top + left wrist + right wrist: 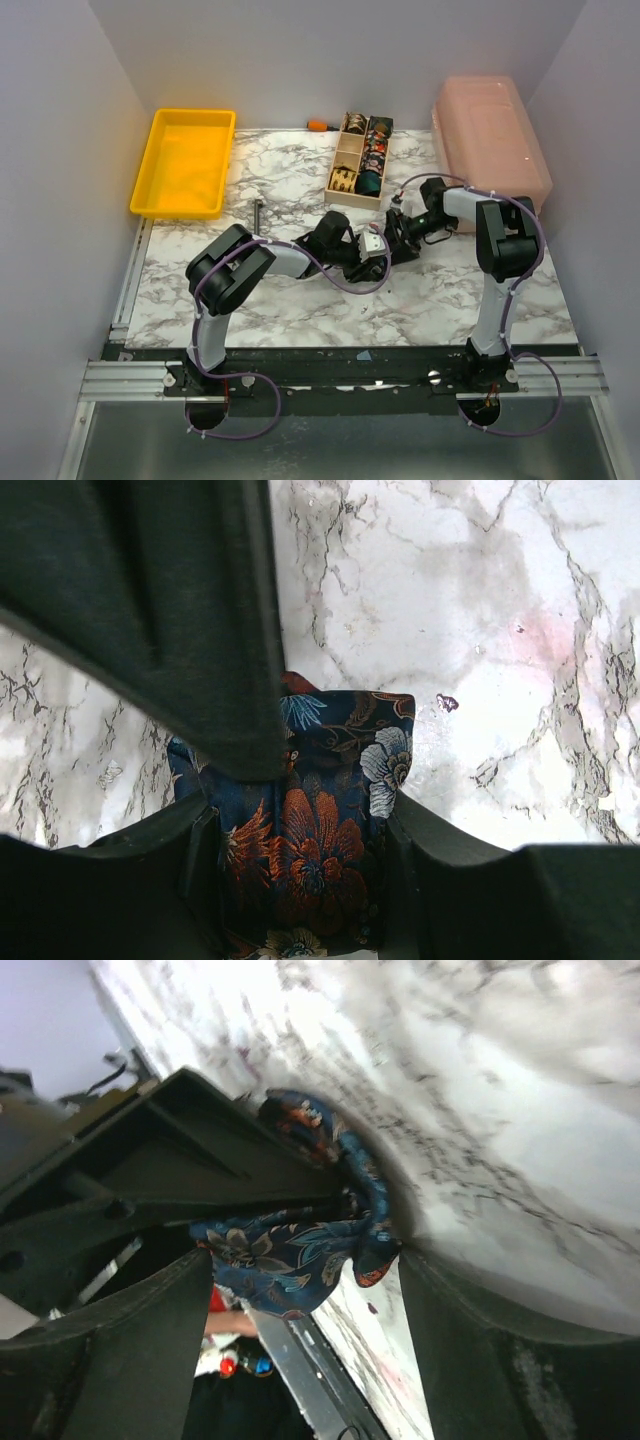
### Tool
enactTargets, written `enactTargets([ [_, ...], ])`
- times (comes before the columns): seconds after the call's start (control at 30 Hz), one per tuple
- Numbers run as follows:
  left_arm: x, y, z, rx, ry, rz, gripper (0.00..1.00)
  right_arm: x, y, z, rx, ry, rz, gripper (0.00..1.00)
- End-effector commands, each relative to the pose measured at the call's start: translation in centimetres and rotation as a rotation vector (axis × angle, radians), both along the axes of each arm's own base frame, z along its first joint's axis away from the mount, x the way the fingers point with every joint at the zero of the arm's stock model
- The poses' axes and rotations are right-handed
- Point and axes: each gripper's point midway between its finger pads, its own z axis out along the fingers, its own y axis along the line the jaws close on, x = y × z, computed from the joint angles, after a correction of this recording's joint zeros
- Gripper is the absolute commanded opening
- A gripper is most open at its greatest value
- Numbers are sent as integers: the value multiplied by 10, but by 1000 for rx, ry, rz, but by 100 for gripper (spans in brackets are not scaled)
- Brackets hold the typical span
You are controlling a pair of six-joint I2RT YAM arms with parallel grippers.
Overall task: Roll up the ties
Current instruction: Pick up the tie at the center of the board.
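Observation:
A dark blue tie [320, 850] with orange and white flowers is bunched between my left gripper's fingers, a little above the marble. My left gripper [300, 820] is shut on it, near the table's middle [378, 250]. My right gripper [398, 228] meets it from the right. In the right wrist view the same tie [290, 1245] hangs between my right gripper's [300, 1270] wide-apart jaws, and a fold brushes the right finger [450, 1320]. One right finger [170, 610] crosses the upper left of the left wrist view, over the tie.
A wooden box [337, 165] with compartments stands behind the grippers, with coiled ties [372, 182] inside. A yellow tray [185, 165] sits at the back left, a pink lidded bin [490, 140] at the back right. A metal T-shaped tool [258, 212] lies left of centre.

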Motion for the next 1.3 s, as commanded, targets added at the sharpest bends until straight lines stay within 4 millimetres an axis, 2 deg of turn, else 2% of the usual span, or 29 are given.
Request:
enactTargets([
  [0.0, -27, 37, -64, 198, 164, 24, 10, -25, 6, -18, 88, 17, 67, 72],
  [0.03, -27, 37, -64, 198, 164, 24, 10, -27, 7, -13, 113, 15, 68, 68],
  [0.1, -27, 38, -65, 199, 166, 24, 10, -30, 11, -9, 149, 25, 64, 65],
  [0.27, -27, 37, -64, 197, 167, 24, 11, -24, 18, -10, 162, 20, 62, 77],
  [0.43, -27, 37, -65, 198, 168, 21, 12, -9, 22, -14, 126, -9, 21, 72],
  [0.5, -28, 38, -66, 200, 170, 19, 12, -7, 21, -18, 114, -14, 16, 63],
  [0.53, -27, 38, -66, 200, 170, 21, 13, -8, 21, -18, 113, -13, 16, 55],
  [0.57, -26, 38, -66, 201, 170, 24, 14, -9, 20, -18, 112, -10, 18, 44],
  [0.6, -24, 38, -65, 199, 171, 29, 16, -11, 20, -19, 109, -7, 23, 28],
  [0.63, -23, 37, -64, 195, 174, 36, 19, -13, 19, -18, 103, -6, 29, 17],
  [0.67, -19, 38, -61, 187, 180, 50, 29, -15, 17, -19, 92, -6, 36, 2],
  [0.73, -12, 38, -51, 154, 181, 80, 48, -20, 13, -20, 69, -10, 49, 0],
  [0.83, -2, 37, -30, 75, 114, 109, 68, -25, 8, -20, 39, -25, 64, 0],
  [0.93, 1, 36, -11, 20, 50, 103, 78, -28, 5, -21, 18, -40, 80, 0],
  [1.03, 4, 34, -2, -12, 2, 89, 87, -30, 4, -18, 20, -49, 90, 0],
  [1.17, 3, 28, -11, 17, -14, 59, 87, -32, 8, -6, 54, -58, 98, 0],
  [1.23, 1, 24, -17, 49, -14, 31, 77, -33, 9, 2, 73, -62, 102, 0],
  [1.27, -1, 24, -21, 74, -2, 22, 65, -34, 10, 6, 78, -60, 105, 0],
])
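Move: The rolled tie is still pinched in the left gripper, its middle about 1 cm to the right of that hand's point and at its height. From the right hand, open beside it, the tie lies some 2 cm back, 3 cm left and 1 cm lower. The wooden tie box stands about 21 cm ahead and 8 cm left of the right hand; the pink bin is roughly 23 cm ahead and 22 cm right. Draw the open right gripper back about 2.5 cm, then slide it some 2 cm left to the near side of the rolled tie, tipping its fingertips up slightly, and shut it so it pinches the cloth. Hold the roll still with the left gripper meanwhile; once the right fingers are shut, spread the left ones wide and draw them about 2 cm left. ##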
